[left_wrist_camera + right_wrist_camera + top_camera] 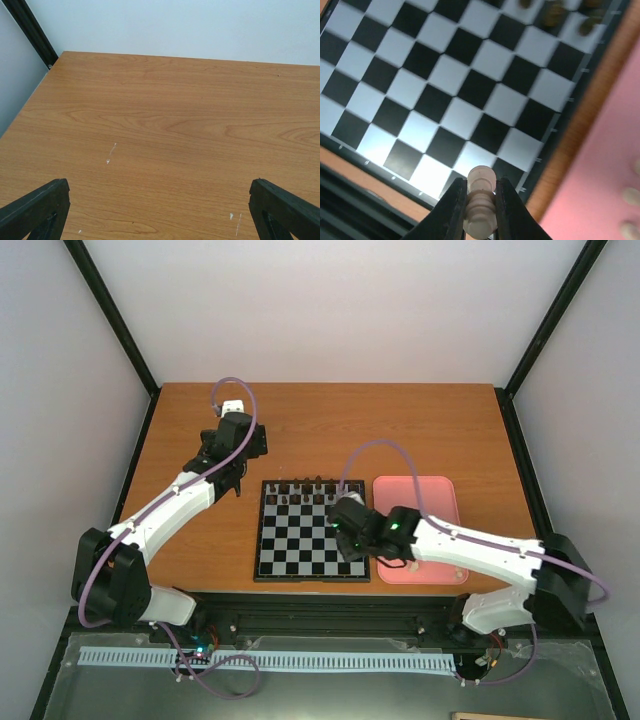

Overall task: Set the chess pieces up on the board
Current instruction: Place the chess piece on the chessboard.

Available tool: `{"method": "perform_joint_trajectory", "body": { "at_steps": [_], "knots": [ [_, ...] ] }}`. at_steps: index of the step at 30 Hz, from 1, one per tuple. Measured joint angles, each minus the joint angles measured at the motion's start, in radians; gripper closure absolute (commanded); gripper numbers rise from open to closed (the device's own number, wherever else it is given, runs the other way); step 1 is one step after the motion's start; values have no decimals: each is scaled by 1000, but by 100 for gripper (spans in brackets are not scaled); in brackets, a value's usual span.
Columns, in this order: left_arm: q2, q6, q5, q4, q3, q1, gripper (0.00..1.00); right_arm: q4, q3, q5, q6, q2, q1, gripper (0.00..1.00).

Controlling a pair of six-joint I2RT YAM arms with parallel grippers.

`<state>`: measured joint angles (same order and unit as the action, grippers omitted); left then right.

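Observation:
My right gripper [481,182] is shut on a cream chess piece [481,205], which stands upright between the fingers. It hangs above the near right corner of the black and white board [470,85]. Seen from the top view, that gripper [352,545] is over the board's [300,540] right side. More pale pieces [630,197] lie blurred on the pink tray [600,160]. My left gripper [159,200] is open over bare wood, with nothing between its fingers [40,205]. It [238,425] is just off the back left corner of the board.
Dark brown pieces [305,490] line the board's far rows and show blurred in the right wrist view [552,15]. The pink tray [430,495] lies right of the board, partly under the right arm. Walls close off the table's back and sides.

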<state>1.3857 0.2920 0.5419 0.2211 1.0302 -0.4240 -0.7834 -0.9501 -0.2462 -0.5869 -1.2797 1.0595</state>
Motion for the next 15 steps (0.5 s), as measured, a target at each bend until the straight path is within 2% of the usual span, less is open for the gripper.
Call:
{"method": "perform_joint_trajectory", "body": {
  "at_steps": [7,15],
  "knots": [
    [0,0,0,8,0,0,0,95,-117,89,92,-246,138,97],
    [-1,0,0,13,0,0,0,137,-213,138,127,-338,183,97]
  ]
}}
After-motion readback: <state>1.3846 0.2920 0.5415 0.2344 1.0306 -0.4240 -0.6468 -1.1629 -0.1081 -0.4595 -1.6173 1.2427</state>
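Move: The near edge row, a little left of the board's middle, where the right hand's piece is being carried, lies some 13 cm left, 4 cm back and about 8 cm below that hand. The board's centre is roughly 12 cm left and 7 cm ahead, and the dark pieces beyond it about 12 cm left and 17 cm ahead. The pink tray is some 16 cm right and 7 cm ahead. From the left hand, that near-row spot is about 27 cm back, 20 cm right and 18 cm down. Leftwards, quickly at first and then slowing, the right hand sweeps about 12 cm over the board from its right side. It also eases back some 4 cm towards the near row and dips slightly. The wrist turns roughly 20 degrees counter-clockwise while the closed fingers keep their pinch on the pale chess piece. ##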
